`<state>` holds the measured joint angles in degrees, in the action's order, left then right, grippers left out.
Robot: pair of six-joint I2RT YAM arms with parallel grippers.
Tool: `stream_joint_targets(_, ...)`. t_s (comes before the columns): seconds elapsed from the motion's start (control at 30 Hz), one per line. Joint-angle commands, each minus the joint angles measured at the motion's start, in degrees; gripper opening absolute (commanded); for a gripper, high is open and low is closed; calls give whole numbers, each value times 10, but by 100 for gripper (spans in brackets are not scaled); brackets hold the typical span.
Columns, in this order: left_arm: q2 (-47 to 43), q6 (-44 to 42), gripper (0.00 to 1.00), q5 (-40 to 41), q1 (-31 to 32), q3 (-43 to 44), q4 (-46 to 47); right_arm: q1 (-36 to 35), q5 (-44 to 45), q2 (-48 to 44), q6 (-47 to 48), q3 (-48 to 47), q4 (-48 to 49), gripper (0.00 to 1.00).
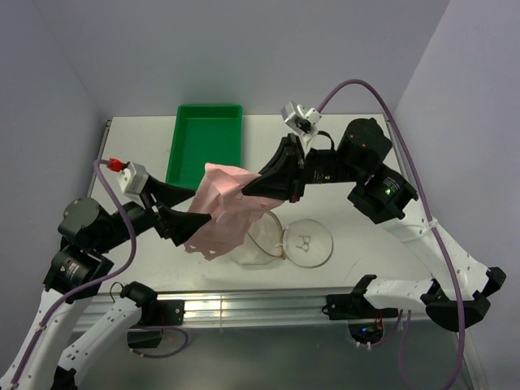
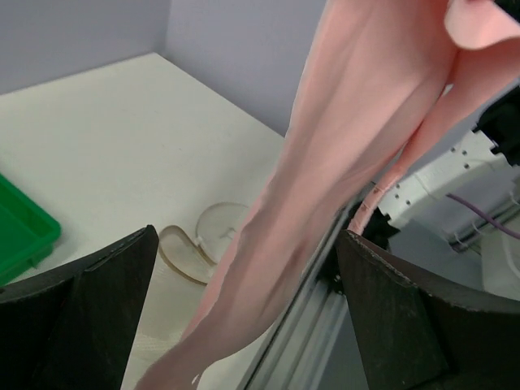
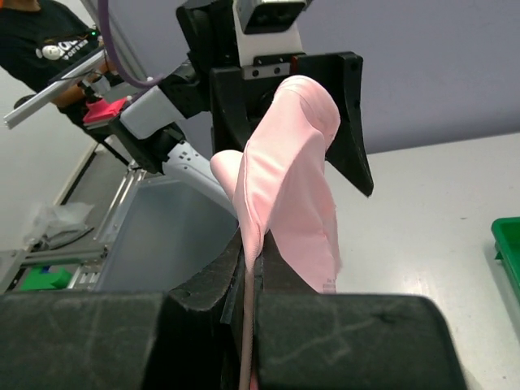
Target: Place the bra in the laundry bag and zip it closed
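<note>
The pale pink bra [image 1: 221, 210] hangs in the air over the near middle of the table. My right gripper [image 1: 250, 188] is shut on its upper edge, and the right wrist view shows the fabric [image 3: 292, 179] pinched between the closed jaws [image 3: 264, 256]. My left gripper [image 1: 182, 210] stands open on either side of the bra without gripping it; the left wrist view shows the cloth [image 2: 325, 179] hanging free between the wide-apart fingers [image 2: 89, 309]. The white round laundry bag [image 1: 306, 241] lies open on the table below, its left half partly hidden by the bra.
A green tray [image 1: 205, 142] stands at the back left of the table, seen again at the edge of the left wrist view [image 2: 20, 227]. The aluminium rail [image 1: 260, 307] runs along the table's near edge. Purple walls close in the back and sides.
</note>
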<state>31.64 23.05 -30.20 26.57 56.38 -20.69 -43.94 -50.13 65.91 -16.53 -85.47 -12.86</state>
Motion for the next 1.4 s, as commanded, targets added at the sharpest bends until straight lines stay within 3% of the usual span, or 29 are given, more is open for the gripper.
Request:
stream_joint_targets(0.0,11,-16,96,-96,0,-9,33,10,-19,-17,-21,-22,33,0)
stream_joint_targets(0.2,15,-15,91,-163,0,-27,26,32,-55,-20,-68,-18,82,0)
stream_joint_targets(0.4,4,26,86,-207,0,-61,82,43,-62,-10,-111,-13,126,0)
stream_joint_targets(0.5,11,34,70,-211,-1,-62,94,46,-65,-3,-123,-8,126,0)
stream_joint_targets(0.7,18,70,75,-224,-1,-79,151,47,-74,4,-137,12,153,0)
stream_joint_targets(0.77,19,71,72,-227,-1,-80,154,47,-72,2,-137,20,154,0)
stream_joint_targets(0.8,21,72,60,-228,-1,-80,155,46,-70,2,-134,22,154,0)
stream_joint_targets(0.87,24,73,51,-232,0,-80,155,47,-66,3,-134,20,149,0)
stream_joint_targets(0.9,25,74,36,-239,-1,-79,154,46,-66,4,-136,19,149,0)
stream_joint_targets(1.0,19,81,7,-250,0,-79,158,47,-61,11,-144,19,148,0)
stream_joint_targets(1.03,16,84,1,-253,-1,-80,165,47,-59,17,-147,19,144,0)
stream_joint_targets(1.1,6,91,0,-259,0,-80,171,51,-46,28,-148,15,134,1)
stream_joint_targets(1.23,-5,125,0,-299,-1,-88,226,69,1,55,-159,1,85,18)
stream_joint_targets(1.27,-9,138,0,-303,-1,-91,232,75,19,62,-155,-7,69,33)
stream_joint_targets(1.37,-16,167,0,-320,-1,-102,274,103,69,98,-165,-34,35,60)
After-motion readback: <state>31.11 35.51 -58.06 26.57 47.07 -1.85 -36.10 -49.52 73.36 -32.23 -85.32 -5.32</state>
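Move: The bra hangs from the closed right fingers, its middle about 4 cm right of the open left hand, 1 cm nearer the base and 5 cm below. From that hand, the laundry bag lies some 10 cm ahead, 12 cm right and 36 cm below. The bag's lid is 25 cm right, also 10 cm ahead; the green box about 36 cm ahead, 5 cm left. From the right hand, the bag is roughly 12 cm forward, 3 cm right and 45 cm below. Back and at first downward, the left hand draws about 4 cm along the hanging bra, turning clockwise, and shuts to pinch its edge; still turning, to some 30 degrees, it pulls 3 cm farther back and slightly up. The right hand, gripping the bra, lifts about 2.5 cm and eases down, then swings 7 cm forward, its fingers starting to part around the fabric. ##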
